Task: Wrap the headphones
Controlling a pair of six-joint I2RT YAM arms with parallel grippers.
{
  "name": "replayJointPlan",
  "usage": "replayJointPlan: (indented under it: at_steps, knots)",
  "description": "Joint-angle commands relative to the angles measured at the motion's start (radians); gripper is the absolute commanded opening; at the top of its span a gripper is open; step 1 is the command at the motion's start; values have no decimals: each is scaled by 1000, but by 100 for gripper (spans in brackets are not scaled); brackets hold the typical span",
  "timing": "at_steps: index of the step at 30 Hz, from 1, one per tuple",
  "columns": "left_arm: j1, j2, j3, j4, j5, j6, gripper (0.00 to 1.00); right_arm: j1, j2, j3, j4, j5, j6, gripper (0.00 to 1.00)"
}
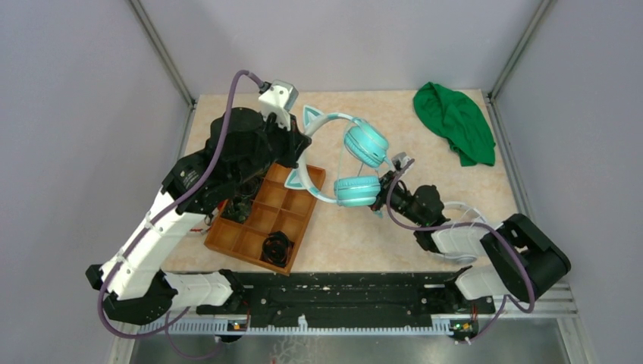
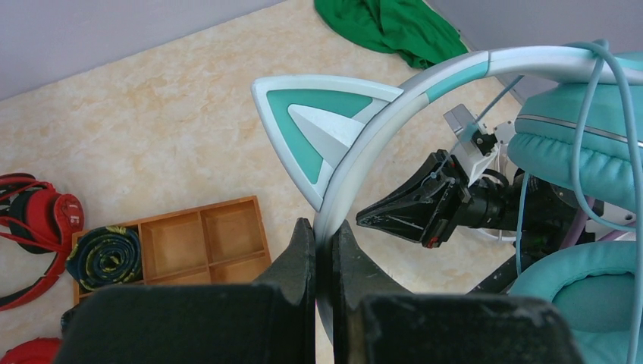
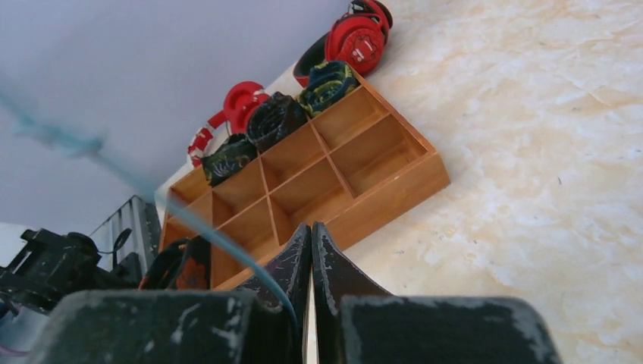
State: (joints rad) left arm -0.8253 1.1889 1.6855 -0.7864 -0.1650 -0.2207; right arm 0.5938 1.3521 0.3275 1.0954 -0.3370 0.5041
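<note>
The teal headphones (image 1: pixel 365 144) with cat ears hang above the table, between the two arms. My left gripper (image 2: pixel 324 225) is shut on their pale headband (image 2: pixel 356 152), just below one cat ear (image 2: pixel 318 129). Both ear cups (image 1: pixel 356 189) sit on the right. A thin pale blue cable (image 2: pixel 580 152) loops over the upper cup. My right gripper (image 3: pixel 312 227) is shut under the lower cup, and the cable (image 3: pixel 220 243) crosses its left finger and slips into the gap between the jaws. In the left wrist view, the right gripper (image 2: pixel 364 218) points at the headband.
A wooden compartment tray (image 1: pixel 246 258) lies at the left under the left arm, with rolled dark cloths in some cells (image 3: pixel 273 117). Red headphones (image 2: pixel 38 220) lie beyond it. A green cloth (image 1: pixel 455 121) is bunched at the back right corner.
</note>
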Motion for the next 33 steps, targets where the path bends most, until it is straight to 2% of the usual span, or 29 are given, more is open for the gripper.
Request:
replayJointPlan:
  at_steps: [1, 4, 6, 11, 16, 22, 26, 30, 33]
  knots:
    - [3, -17, 64, 96, -22, -68, 0, 9, 51, -21, 257, -11, 115, 0]
    - [3, -6, 67, 83, -122, -106, 0, 35, 44, -23, 205, -3, 134, 0]
    - [3, 3, 65, 72, -187, -133, 0, 76, 6, -21, 101, 46, 100, 0]
    - [6, 27, 65, 63, -293, -204, 0, 294, -181, 54, -398, 390, -127, 0]
    - [18, 88, 62, 50, -401, -248, 0, 437, -312, 135, -707, 596, -256, 0]
    - [40, 127, -24, 110, -543, -324, 0, 563, -346, 286, -1007, 709, -348, 0]
    - [41, 168, -80, 111, -611, -354, 0, 637, -349, 398, -1147, 748, -395, 0]
    - [41, 199, -129, 131, -618, -340, 0, 650, -343, 518, -1288, 771, -368, 0]
    - [41, 196, -182, 179, -588, -300, 0, 650, -343, 574, -1339, 745, -419, 0]
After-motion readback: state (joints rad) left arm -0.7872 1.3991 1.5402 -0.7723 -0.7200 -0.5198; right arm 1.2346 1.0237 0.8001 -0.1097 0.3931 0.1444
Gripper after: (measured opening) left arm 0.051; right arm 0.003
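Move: The cat-ear headphones hang from the left hand, their ear cups about 12 cm to its right, 3 cm back and 4 cm below it. From the right hand, which has the cable pinched, the cups lie some 20 cm above, 6 cm to the left and 4 cm back. The wooden tray is roughly 15 cm left of the left hand, level with it and 38 cm below; the white headphones lie about 28 cm right of the right hand, 6 cm back and 15 cm below. The cable, still pinched in the right hand's shut fingers, is drawn back about 10 cm and slightly left, then up some 5 cm as the fingers tip downwards. Against that, the left hand keeps hold of the headband, lowers it about 11 cm and carries it some 9 cm forward and a little left, swinging it counter-clockwise by nearly 40 degrees. ##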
